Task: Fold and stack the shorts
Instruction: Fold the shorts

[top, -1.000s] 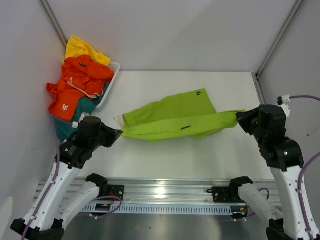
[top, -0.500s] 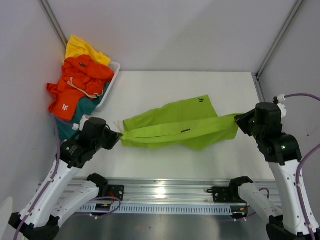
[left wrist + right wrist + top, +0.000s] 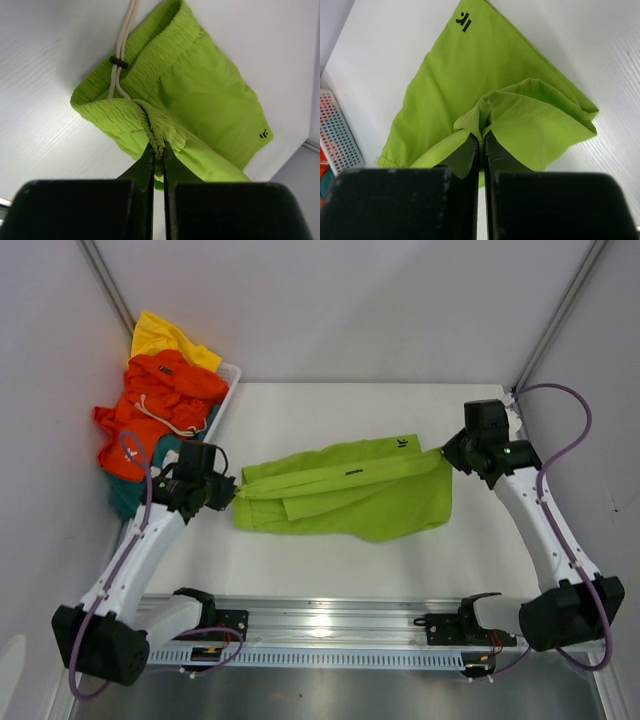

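Observation:
The lime green shorts (image 3: pixel 350 495) lie stretched across the middle of the white table, a small black logo near their far right corner. My left gripper (image 3: pixel 228 492) is shut on the gathered waistband (image 3: pixel 156 134) at the left end, beside the white drawstring (image 3: pixel 120 65). At the right end my right gripper (image 3: pixel 447 452) is shut on a pinch of the hem (image 3: pixel 481 125). A taut fold runs between the two grips, above the rest of the cloth. More shorts, orange (image 3: pixel 160 405), yellow (image 3: pixel 165 337) and teal (image 3: pixel 128 492), are heaped at the far left.
A white mesh basket (image 3: pixel 226 390) at the table's far left corner holds the heap, which spills over its near side. Grey walls close in on the left, back and right. A metal rail (image 3: pixel 320 625) runs along the near edge.
Both grippers have carried their ends of the lime green shorts away from the near edge toward the back. The right one moved farthest, and the lifted fold now lies over the far part of the cloth.

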`<move>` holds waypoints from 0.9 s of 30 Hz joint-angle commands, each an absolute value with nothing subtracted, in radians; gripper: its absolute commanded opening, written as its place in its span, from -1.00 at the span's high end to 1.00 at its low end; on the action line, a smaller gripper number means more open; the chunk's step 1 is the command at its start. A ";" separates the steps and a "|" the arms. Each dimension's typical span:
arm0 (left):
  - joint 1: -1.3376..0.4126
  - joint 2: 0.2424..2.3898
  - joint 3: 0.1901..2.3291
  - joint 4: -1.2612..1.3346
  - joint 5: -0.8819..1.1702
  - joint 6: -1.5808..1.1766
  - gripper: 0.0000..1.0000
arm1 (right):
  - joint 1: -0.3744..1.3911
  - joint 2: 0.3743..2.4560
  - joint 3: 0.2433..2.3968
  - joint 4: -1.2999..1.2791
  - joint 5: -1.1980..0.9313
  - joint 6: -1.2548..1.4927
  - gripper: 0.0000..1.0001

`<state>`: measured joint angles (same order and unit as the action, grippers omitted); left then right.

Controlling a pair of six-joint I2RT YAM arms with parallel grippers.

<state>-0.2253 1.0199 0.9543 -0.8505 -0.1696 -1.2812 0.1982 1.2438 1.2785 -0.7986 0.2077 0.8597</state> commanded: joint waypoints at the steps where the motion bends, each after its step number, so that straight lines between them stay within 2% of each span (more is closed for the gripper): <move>1: -0.175 1.109 0.999 -0.786 -0.155 -1.220 1.00 | 0.187 1.313 1.321 -0.678 0.229 0.845 1.00; 8: -0.068 1.331 1.064 -0.704 -0.098 -1.164 1.00 | 0.166 1.546 1.404 -0.586 0.215 0.824 1.00; 19: -0.045 1.658 1.300 -0.666 -0.071 -1.112 0.99 | 0.149 1.844 1.566 -0.485 0.215 0.851 1.00; 20: -0.041 1.705 1.328 -0.667 -0.063 -1.106 0.89 | 0.149 1.861 1.572 -0.470 0.206 0.850 0.96; 21: -0.035 1.724 1.342 -0.663 -0.052 -1.091 0.44 | 0.149 1.885 1.575 -0.454 0.198 0.847 0.86; 23: -0.025 1.747 1.348 -0.617 -0.022 -1.063 -0.59 | 0.147 1.908 1.581 -0.394 0.178 0.825 0.56; 24: -0.025 1.758 1.370 -0.629 -0.034 -1.062 -0.98 | 0.143 1.919 1.588 -0.384 0.170 0.818 0.40; 25: -0.022 1.759 1.380 -0.650 -0.047 -1.057 -0.98 | 0.141 1.934 1.606 -0.362 0.154 0.796 -0.24; 26: -0.021 1.759 1.393 -0.663 -0.064 -1.043 -0.98 | 0.137 1.940 1.618 -0.359 0.146 0.786 -0.59; 27: -0.021 1.755 1.425 -0.682 -0.078 -1.039 -0.98 | 0.130 1.940 1.623 -0.350 0.138 0.770 -0.84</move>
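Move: Ahead of the left hand, which holds one near corner of the green shorts, the far waistband corner lies about 11 cm out, 1 cm left and 9 below; the drawstring toggle is halfway there, roughly 3 cm left, and the orange hoodie some 25 cm ahead and 14 left, about level in height. The right hand, holding the other near corner, has the far hem corner about 13 cm ahead, 2 left and 14 below, its black logo 2 cm nearer and 4 farther left. Carrying the pinched near edge over the lower layer, both hands sweep forward and down together towards the shorts' far edge, the left about 15 cm out and 8 down, the right 17 out and 12 down. The left's fingertips tip some 10 degrees further down. Near the end of the reach both grippers open wide and let go of the cloth, the left slightly first. ##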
